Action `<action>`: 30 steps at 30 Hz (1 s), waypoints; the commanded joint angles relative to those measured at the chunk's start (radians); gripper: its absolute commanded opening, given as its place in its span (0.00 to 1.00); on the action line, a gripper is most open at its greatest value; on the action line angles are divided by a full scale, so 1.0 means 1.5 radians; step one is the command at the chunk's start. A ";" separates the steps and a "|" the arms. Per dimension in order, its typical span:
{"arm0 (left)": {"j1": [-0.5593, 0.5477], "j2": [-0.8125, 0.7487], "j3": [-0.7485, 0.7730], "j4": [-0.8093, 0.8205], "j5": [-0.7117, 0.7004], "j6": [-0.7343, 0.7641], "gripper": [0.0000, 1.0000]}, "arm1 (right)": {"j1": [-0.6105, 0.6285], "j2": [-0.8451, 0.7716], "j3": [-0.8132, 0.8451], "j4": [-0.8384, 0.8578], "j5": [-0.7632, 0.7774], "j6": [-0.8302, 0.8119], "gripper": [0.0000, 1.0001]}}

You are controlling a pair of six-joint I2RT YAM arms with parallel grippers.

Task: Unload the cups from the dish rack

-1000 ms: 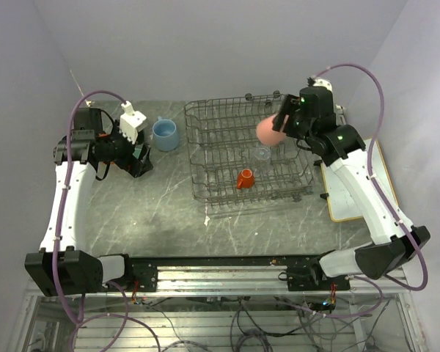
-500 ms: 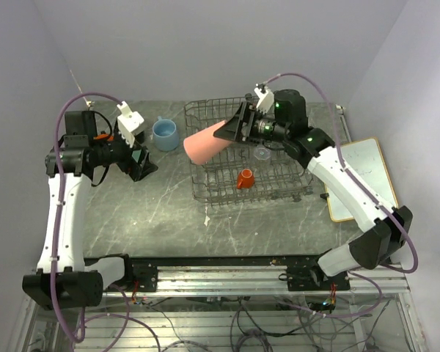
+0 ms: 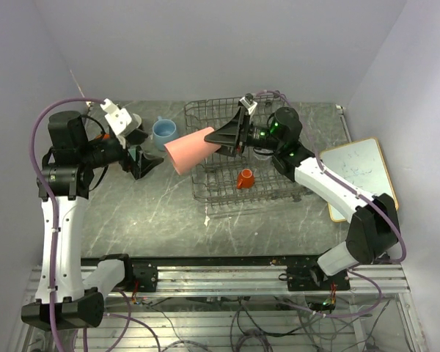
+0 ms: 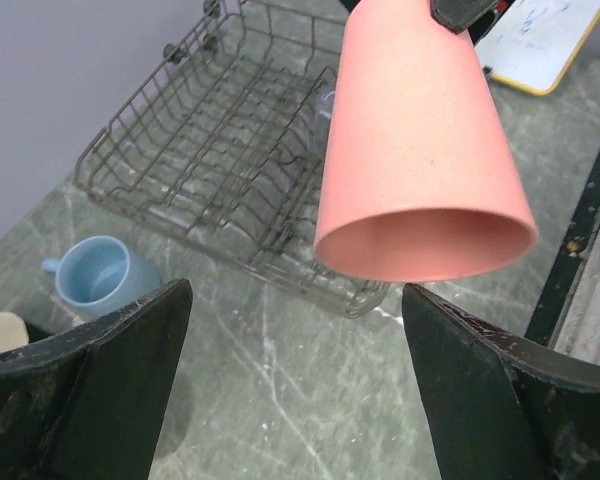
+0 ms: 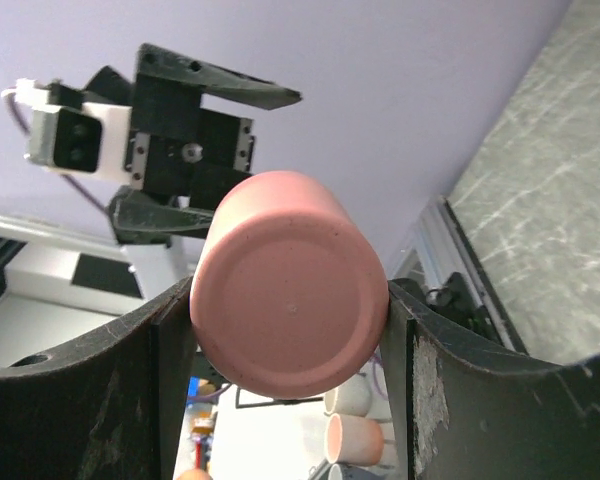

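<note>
My right gripper (image 3: 220,137) is shut on the base of the pink tumbler (image 3: 189,149). It holds the tumbler sideways in the air past the left side of the dish rack (image 3: 279,189), mouth toward my left gripper (image 3: 148,150). That gripper is open a short way from the mouth. In the left wrist view the tumbler (image 4: 420,150) hangs above the wide-open left gripper (image 4: 295,380), untouched by it. The right wrist view shows the tumbler's base (image 5: 290,285) clamped between both fingers. A tiny orange cup (image 3: 244,178) lies in the rack. The light blue mug (image 3: 164,133) stands on the table left of the rack.
A white board with a wooden frame (image 3: 356,176) lies on the table right of the rack. Grey walls close the back and both sides. In the left wrist view the mug (image 4: 98,275) stands upright near the rack's corner (image 4: 95,165).
My right arm has swung left with the pink tumbler, from over the rack's right side to past its left edge. My left arm has risen and turned its gripper toward the tumbler.
</note>
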 commanded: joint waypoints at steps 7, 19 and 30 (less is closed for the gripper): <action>-0.006 -0.046 -0.046 0.208 0.090 -0.147 0.92 | 0.031 0.006 -0.042 0.259 -0.026 0.175 0.09; -0.026 -0.039 -0.038 0.191 0.102 -0.152 0.59 | 0.084 0.054 -0.051 0.421 0.006 0.289 0.08; -0.027 0.004 -0.018 0.072 -0.034 -0.094 0.07 | 0.047 0.026 -0.057 0.208 0.021 0.144 0.84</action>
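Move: The pink cup, held by its base in my right hand, has its middle about 9 cm to the right of my left hand, level front to back and some 2 cm higher. The blue mug stands about 20 cm ahead of my left hand, 3 cm to its left and 29 cm down. From my right hand the open left fingers are roughly 14 cm left and 2 cm back; the small orange cup sits 14 cm right, 1 cm ahead and 28 cm down. I bring the pink cup to my left fingers: my right hand carries it back and up about 4 cm each and 3 cm left, rolling some 15 degrees, then eases slightly forward and down, fingers still round the base. My left hand rises about 4 cm while edging right and back, sinks a little, and closes from wide open to pinch the rim. ##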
